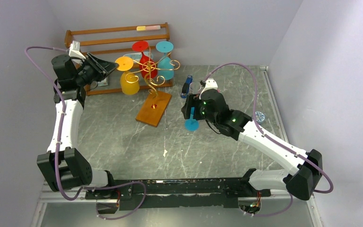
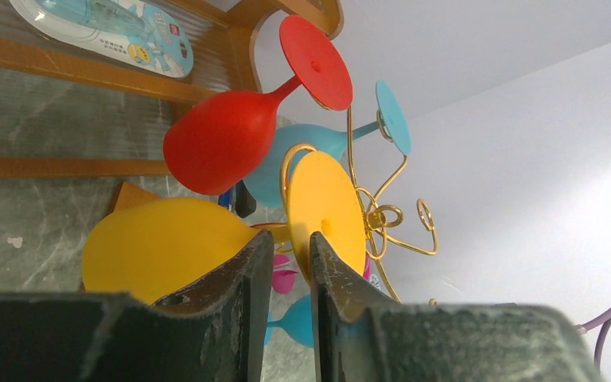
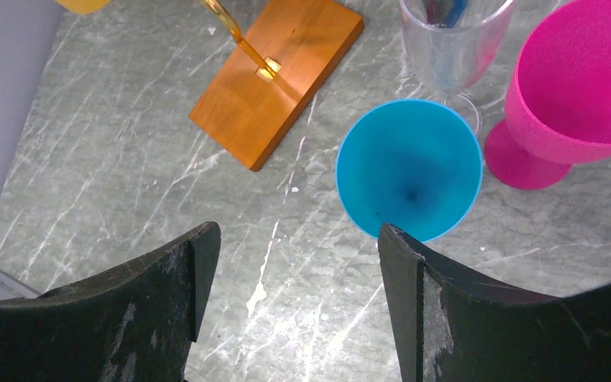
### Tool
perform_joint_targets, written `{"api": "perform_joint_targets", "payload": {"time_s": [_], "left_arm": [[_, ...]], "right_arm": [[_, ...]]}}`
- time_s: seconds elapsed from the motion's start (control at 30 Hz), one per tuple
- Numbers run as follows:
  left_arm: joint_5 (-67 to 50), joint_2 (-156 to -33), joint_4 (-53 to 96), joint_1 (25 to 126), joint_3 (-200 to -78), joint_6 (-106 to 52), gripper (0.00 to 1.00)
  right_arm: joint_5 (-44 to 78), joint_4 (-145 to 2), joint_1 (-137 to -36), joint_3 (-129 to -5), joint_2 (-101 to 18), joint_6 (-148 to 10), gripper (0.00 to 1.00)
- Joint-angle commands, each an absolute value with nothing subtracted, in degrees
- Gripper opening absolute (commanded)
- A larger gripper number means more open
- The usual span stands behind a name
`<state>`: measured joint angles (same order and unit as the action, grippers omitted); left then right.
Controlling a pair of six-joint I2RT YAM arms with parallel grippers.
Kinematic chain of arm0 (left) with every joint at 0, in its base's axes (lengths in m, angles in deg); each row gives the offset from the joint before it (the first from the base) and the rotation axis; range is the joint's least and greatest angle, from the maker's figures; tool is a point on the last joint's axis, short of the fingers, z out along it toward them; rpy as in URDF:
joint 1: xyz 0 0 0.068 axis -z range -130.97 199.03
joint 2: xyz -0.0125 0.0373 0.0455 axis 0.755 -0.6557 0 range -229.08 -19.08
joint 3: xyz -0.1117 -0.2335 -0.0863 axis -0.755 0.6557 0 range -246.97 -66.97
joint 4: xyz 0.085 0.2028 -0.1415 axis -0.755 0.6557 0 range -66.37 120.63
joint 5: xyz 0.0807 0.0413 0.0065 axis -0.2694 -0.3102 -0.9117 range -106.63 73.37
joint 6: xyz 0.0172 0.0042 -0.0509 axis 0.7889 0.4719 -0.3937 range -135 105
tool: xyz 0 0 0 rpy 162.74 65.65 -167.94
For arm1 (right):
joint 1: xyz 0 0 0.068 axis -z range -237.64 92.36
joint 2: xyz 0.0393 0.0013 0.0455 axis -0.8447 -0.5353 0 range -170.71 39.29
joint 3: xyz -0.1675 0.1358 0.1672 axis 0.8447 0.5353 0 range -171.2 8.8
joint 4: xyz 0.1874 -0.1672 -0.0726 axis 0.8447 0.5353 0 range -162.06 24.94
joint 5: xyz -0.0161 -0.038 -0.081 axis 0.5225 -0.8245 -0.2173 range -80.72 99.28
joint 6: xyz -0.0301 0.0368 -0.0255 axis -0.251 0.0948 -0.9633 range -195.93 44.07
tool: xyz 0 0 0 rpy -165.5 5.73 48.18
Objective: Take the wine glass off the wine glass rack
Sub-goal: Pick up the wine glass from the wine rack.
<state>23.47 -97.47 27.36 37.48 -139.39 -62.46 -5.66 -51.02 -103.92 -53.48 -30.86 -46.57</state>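
The wine glass rack (image 1: 157,80) is a gold wire tree on an orange-brown base (image 1: 154,108), also in the right wrist view (image 3: 278,76). A yellow wine glass (image 1: 129,84) hangs upside down on it, beside a red one (image 1: 144,60) and a teal one (image 1: 165,64). My left gripper (image 1: 116,66) reaches in from the left at the yellow glass's stem and foot. In the left wrist view its jaws (image 2: 293,239) stand narrow, one finger before the yellow bowl (image 2: 159,247), the other before the foot (image 2: 330,199); whether they pinch anything is unclear. My right gripper (image 3: 294,239) is open above the table.
A brown slatted shelf (image 1: 118,33) stands behind the rack against the back wall, with a packet (image 2: 103,28) on it. A blue glass (image 3: 410,171), a pink glass (image 3: 581,79) and a clear glass (image 3: 453,40) stand upright by the right gripper. Walls close both sides.
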Motion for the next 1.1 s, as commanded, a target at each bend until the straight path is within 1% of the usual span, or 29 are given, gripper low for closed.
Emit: {"api": "perform_joint_targets", "payload": {"time_s": [0.0, 0.1, 0.17, 0.33, 0.43, 0.7, 1.07], "left_arm": [[25.48, -98.31, 24.30, 36.85, -140.39, -64.12, 0.28], [26.83, -98.83, 22.85, 36.89, -140.13, -64.74, 0.23], [26.97, -98.75, 22.98, 36.84, -139.88, -64.72, 0.21], [26.70, -98.19, 23.07, 36.89, -139.43, -64.78, 0.09], [27.06, -98.17, 22.51, 36.87, -139.12, -65.69, 0.05], [28.69, -98.22, 19.19, 36.81, -138.83, -70.08, 0.05], [30.56, -98.06, 12.96, 36.34, -135.28, -81.02, 0.05]], "right_arm": [[-6.52, -51.14, -103.69, -55.01, -29.64, -47.19, 0.77], [-6.31, -51.14, -103.69, -54.99, -29.66, -46.85, 0.77], [-6.04, -51.23, -103.74, -54.88, -29.54, -46.60, 0.77], [-5.74, -51.42, -103.62, -54.10, -28.88, -45.98, 0.77], [-5.98, -51.51, -103.61, -53.79, -28.57, -45.98, 0.77], [-6.36, -51.20, -103.60, -53.38, -27.95, -45.63, 0.77], [-6.54, -51.03, -103.60, -53.32, -27.56, -45.63, 0.77]]}}
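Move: The yellow wine glass hangs upside down, its base disc already between my left hand's half-open fingers; its middle lies about 3 cm right, 1 cm ahead and 8 cm below. The red glass is about 8 cm right and 8 cm ahead, the blue one about 17 cm right and 7 cm ahead, both equally low. From my right hand the yellow glass is roughly 23 cm left, 14 cm ahead and 3 cm higher. I shut my left fingers on the near edge of the yellow glass's base disc and pinch it flat between the pads. As they close I ease up a little over 1 cm and about 1 cm right, towards the rack's middle, then keep the grip while rolling the wrist some 10 degrees so the hand's left side sinks. ##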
